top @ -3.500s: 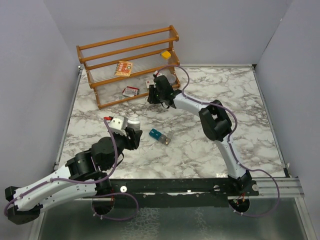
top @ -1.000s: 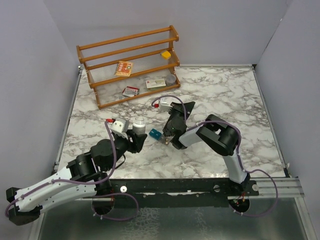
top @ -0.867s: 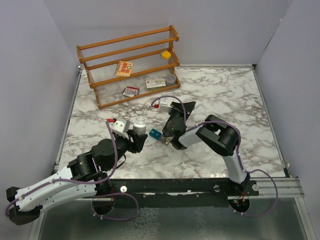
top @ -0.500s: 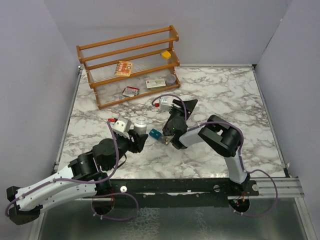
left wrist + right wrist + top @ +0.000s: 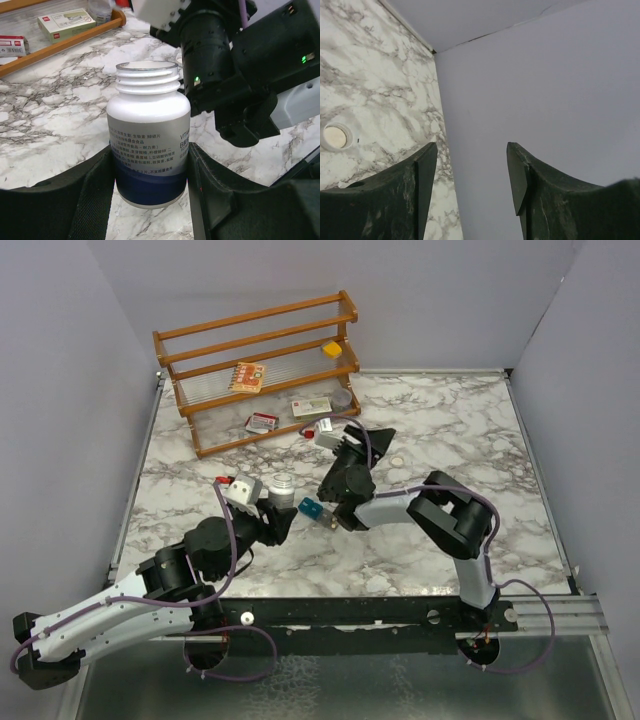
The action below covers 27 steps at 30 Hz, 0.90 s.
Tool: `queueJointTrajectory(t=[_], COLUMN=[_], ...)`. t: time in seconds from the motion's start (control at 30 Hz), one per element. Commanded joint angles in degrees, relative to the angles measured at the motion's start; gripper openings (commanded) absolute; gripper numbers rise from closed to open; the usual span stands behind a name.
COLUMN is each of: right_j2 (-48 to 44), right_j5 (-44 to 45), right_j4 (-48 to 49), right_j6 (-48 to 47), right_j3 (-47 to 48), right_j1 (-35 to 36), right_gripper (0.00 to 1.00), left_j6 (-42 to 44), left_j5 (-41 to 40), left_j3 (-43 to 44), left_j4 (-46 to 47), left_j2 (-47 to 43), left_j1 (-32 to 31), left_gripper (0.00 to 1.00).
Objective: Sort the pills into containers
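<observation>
My left gripper (image 5: pixel 282 502) (image 5: pixel 150 155) is shut on a white bottle with a blue band (image 5: pixel 284 486) (image 5: pixel 148 135); it stands upright with its mouth open and no cap on. The containers (image 5: pixel 318 510), a short teal and grey strip, lie on the marble just right of the bottle. My right gripper (image 5: pixel 378 436) (image 5: pixel 472 170) is open and empty, raised behind the containers and pointing at the right wall. A round white cap (image 5: pixel 397 462) (image 5: pixel 335 136) lies on the table to its right. No pills show.
A wooden rack (image 5: pixel 255 370) stands at the back left with small boxes on it, among them a red-and-white one (image 5: pixel 262 422) and a green-and-white one (image 5: pixel 311 407). The right arm's wrist (image 5: pixel 235 75) looms close behind the bottle. Grey walls enclose the table.
My right gripper has opened, lifted away from the rack's front edge and swung toward the back right. The white cap now lies on the table. The left arm and bottle have barely moved.
</observation>
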Motion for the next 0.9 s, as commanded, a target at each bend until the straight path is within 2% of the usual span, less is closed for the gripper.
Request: queueJointTrajectory(t=[0.0, 0.17, 0.27, 0.37, 0.5, 0.6, 0.7, 0.83, 0.87], right_j2=[-4.28, -6.63, -6.77, -4.96, -1.76, -1.92, -6.44, -16.56, -19.12], right_j5=[2.80, 3.14, 3.63, 4.14, 0.63, -2.98, -7.16, -15.61, -18.73], right_j4=[17.36, 17.47, 17.46, 14.98, 9.11, -2.85, -21.99, -66.78, -74.08], right_j6=[-1.11, -7.05, -13.16, -15.02, -14.10, -3.82, 15.08, 55.35, 63.78], right_j3=[6.37, 14.24, 25.45, 39.72, 55.22, 61.68, 62.66, 63.01, 62.83], right_j1=[0.04, 0.19, 0.30, 1.70, 9.48, 15.48, 20.39, 23.55, 23.61], right_gripper=[0.59, 0.56, 0.56, 0.65, 0.79, 0.88, 0.97, 1.00, 1.00], left_j6=[-0.20, -0.11, 0.01, 0.32, 1.35, 2.31, 2.43, 1.97, 1.83], left_j5=[1.30, 1.27, 0.83, 0.50, 0.64, 1.05, 1.41, 1.29, 1.15], left_j3=[1.67, 1.53, 1.62, 1.54, 1.19, 1.18, 1.15, -0.01, -0.31], left_j4=[2.04, 2.03, 2.10, 2.76, 4.10, 4.55, 4.41, 4.40, 4.33], left_j2=[-0.45, 1.13, 2.35, 3.42, 4.12, 4.48, 4.15, 2.48, 2.07], left_j1=[-0.20, -0.20, -0.20, -0.14, -0.19, -0.20, -0.19, -0.19, -0.20], left_gripper=[0.00, 0.00, 0.00, 0.00, 0.00, 0.00, 0.00, 0.00, 0.00])
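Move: The open pill bottle stands upright between my left fingers, its middle a couple of centimetres above their grip. From my empty right hand it is about 18 cm back, 20 cm left and 5 cm higher. The pill organizer lies some 11 cm back and 12 cm left of my right hand, 15 cm below it. The loose cap is roughly 5 cm ahead and 5 cm right, also 15 cm below. I lift my empty right hand steeply away from the cap and table, about 33 cm in all. The first half goes nearly straight up; then, still rising, I also draw back and swing left some 11 cm each. The wrist rolls its left side up and turns counter-clockwise, over 60 degrees altogether, until the fingers point forward and slightly up, and they spread fully. My left hand keeps its hold on the bottle, sinking just a centimetre or so. ##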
